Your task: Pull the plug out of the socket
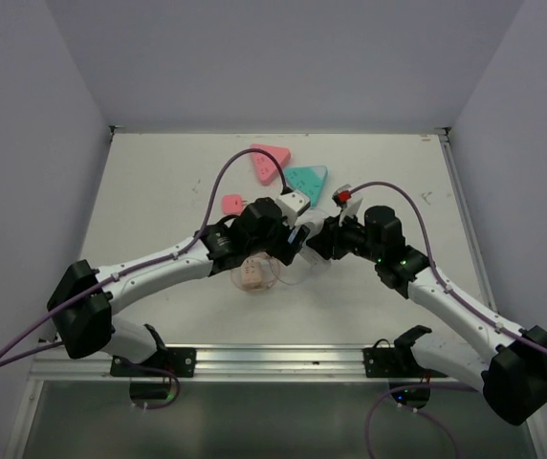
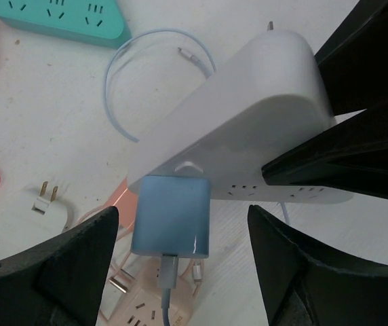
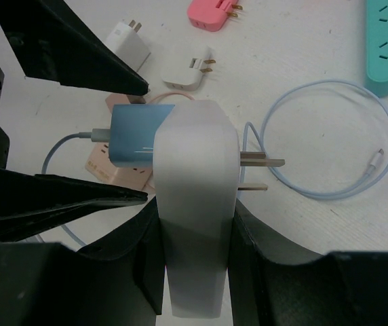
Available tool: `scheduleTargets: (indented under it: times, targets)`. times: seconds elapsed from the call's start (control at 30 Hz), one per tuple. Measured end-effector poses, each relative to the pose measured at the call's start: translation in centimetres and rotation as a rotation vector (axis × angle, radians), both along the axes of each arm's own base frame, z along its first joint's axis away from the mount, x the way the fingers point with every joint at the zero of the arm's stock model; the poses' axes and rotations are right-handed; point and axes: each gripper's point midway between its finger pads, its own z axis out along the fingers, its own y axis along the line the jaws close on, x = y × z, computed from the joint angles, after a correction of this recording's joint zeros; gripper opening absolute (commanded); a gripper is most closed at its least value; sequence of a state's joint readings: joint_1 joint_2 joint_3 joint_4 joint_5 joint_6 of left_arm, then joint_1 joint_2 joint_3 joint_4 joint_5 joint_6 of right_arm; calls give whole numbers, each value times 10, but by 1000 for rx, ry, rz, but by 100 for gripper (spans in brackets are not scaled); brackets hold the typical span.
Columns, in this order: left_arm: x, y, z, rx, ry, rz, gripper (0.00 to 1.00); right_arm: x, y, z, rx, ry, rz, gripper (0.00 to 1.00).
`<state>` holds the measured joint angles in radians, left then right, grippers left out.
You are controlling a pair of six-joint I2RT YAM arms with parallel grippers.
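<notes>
My right gripper (image 3: 195, 231) is shut on a white socket (image 3: 195, 204) and holds it off the table with its metal prongs pointing right. A blue plug (image 3: 133, 136) with a light blue cable sits plugged into the socket's face. In the left wrist view the blue plug (image 2: 172, 214) hangs under the white socket (image 2: 248, 122). My left gripper (image 2: 182, 224) is open, with a black finger (image 2: 79, 265) on each side of the plug and a gap to both. In the top view the two grippers meet at mid-table around the socket (image 1: 310, 228).
A teal power strip (image 1: 306, 178) and a pink one (image 1: 272, 163) lie at the back. A peach socket cube (image 1: 252, 275) with its cable lies under the left arm. A light blue cable coil (image 3: 330, 136), white adapters (image 3: 188, 71) and a pink adapter (image 3: 211, 15) lie nearby.
</notes>
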<state>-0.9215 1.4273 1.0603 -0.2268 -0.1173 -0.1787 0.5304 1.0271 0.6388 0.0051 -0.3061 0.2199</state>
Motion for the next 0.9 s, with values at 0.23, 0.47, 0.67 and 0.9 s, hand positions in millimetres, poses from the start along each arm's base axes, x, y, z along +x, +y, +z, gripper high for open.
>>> scheduleTargets:
  times: [0.23, 0.47, 0.67, 0.9]
  targets:
    - [-1, 7, -22, 103, 15, -10, 62, -1, 2, 1, -4, -4, 10, 0]
    - [0, 9, -26, 136, 9, -15, 5, -2, 3, 3, -16, -15, 20, 0]
    - [0, 12, -28, 147, 9, -7, 0, 3, 2, -3, -36, -13, -8, 0]
    - [-2, 22, -26, 148, 0, 15, 0, 7, 10, -6, -48, 10, -38, 0]
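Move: The blue plug, still in the white socket, lies about 3 cm below the left hand and 1 cm to its left, between its open fingers; the socket's middle is some 5 cm to that hand's right, 1 cm ahead and 3 cm down. On the table, about 14 cm down, the peach adapter lies 7 cm back and 11 cm left, the teal socket 16 cm ahead and 3 cm right. From the right hand, the plug is some 5 cm left, 1 cm back and 2 cm lower. The left hand sinks about 2.5 cm with its left side rolling up some 8 degrees, so the open fingers come down either side of the blue plug, then close and pinch its sides, after which the hand draws left a little over 1 cm, away from its starting place, with the plug in its grip. The right hand keeps its grip on the white socket, at first nearly still, then, as the left hand pulls, follows slightly left and forward and sinks a little, about 1 cm in all. ##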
